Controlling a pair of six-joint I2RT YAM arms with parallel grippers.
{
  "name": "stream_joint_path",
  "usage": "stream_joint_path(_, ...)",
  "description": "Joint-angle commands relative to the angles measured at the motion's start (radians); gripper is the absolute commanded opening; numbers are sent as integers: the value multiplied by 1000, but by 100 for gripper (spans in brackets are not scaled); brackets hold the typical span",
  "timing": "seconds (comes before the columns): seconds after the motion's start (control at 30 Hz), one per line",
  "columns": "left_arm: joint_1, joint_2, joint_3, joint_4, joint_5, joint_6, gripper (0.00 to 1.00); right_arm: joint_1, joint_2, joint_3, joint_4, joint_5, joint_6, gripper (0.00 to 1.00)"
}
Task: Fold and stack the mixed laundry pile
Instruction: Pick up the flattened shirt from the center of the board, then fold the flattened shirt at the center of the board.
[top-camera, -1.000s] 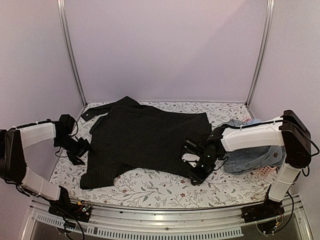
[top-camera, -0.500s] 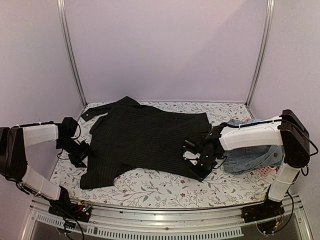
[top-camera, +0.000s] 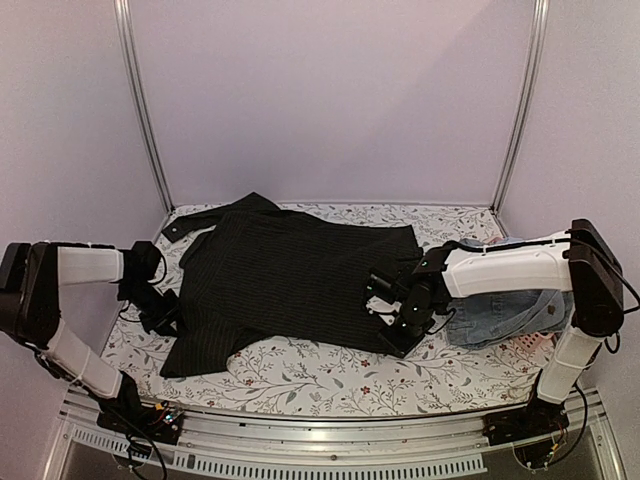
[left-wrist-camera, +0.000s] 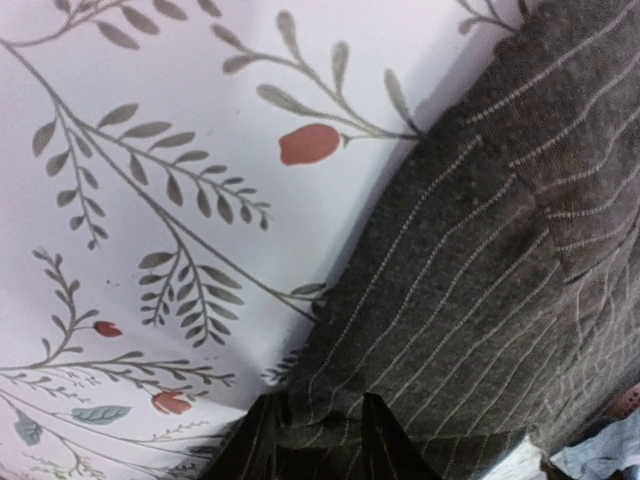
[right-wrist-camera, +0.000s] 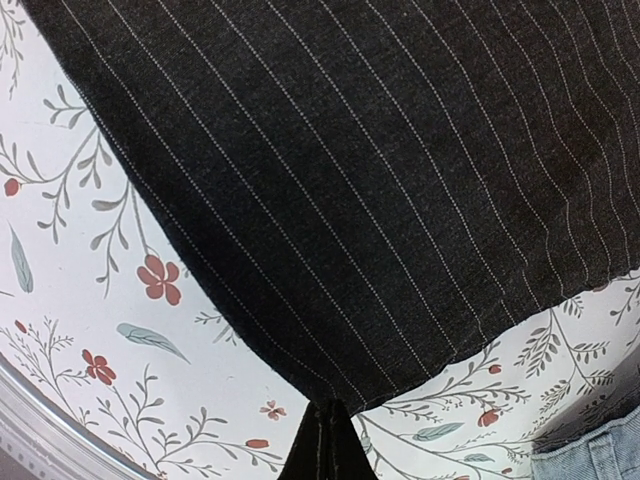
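Note:
The black pinstriped shirt (top-camera: 290, 275) lies spread flat across the middle of the floral table cover (top-camera: 320, 375). My left gripper (top-camera: 163, 320) sits at its left edge. In the left wrist view the two fingers (left-wrist-camera: 385, 440) stand a little apart with a puckered fold of the shirt (left-wrist-camera: 480, 260) between them. My right gripper (top-camera: 392, 340) is at the shirt's near right corner. The right wrist view shows its jaws (right-wrist-camera: 327, 405) pressed together on the hem, which is drawn to a point there. Faded denim pieces (top-camera: 500, 310) are heaped under the right arm.
A bit of pink basket (top-camera: 530, 343) shows beyond the denim at the right. One sleeve (top-camera: 190, 222) trails toward the back left corner. Purple walls and two metal posts (top-camera: 140, 110) close in the back and sides. Bare cover runs along the near edge.
The left gripper slid right onto the shirt's edge and its jaws narrowed around the cloth. The right gripper's jaws closed at the hem and shifted slightly toward the shirt.

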Motion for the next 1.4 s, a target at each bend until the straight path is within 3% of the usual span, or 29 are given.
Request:
stream_joint_path(0.0,-7,91,18,33,-29,66,15,3,-18,23,-7,16,9,0)
stream_joint_path(0.07,-8,56,53,12,-29,82,0,3,-25,33,-8,12,10,0)
stream_joint_path(0.33,-8,-129,161,-150,-81,77,0,1,-64,43,-8,-34,36,0)
stream_joint_path(0.67,-8,-217,210,-170,-70,54,0,-29,-126,40,-25,-72,22,0)
stream_joint_path(0.97,-49,-64,412,-101,-48,110,0,-168,-161,94,-21,-129,-3,0)
stream_joint_path(1.37,-63,242,701,-45,-57,145,0,-359,-11,252,-34,-155,-89,0)
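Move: The striped shirt's left edge is right between my left fingertips, barely 1 cm to their right at their own height. The shirt's near-left flap lies about 6 cm to the right and 4 cm back, its far-left sleeve some 29 cm straight ahead, with the body's middle roughly 14 cm ahead and 24 cm right. From my right hand, already gripping the near-right corner, the body's middle is about 19 cm ahead and 21 cm left; the jeans lie about 9 cm ahead and 25 cm right. I shut my left fingers on the shirt's left edge, then lift it off the board about 14 cm and carry it some 16 cm forward, tilting the fingertips forward. Keeping its pinch on the near-right corner, my right hand rises a little, then sweeps about 11 cm forward and 9 cm up, tipping its fingertips left and turning slightly clockwise. ##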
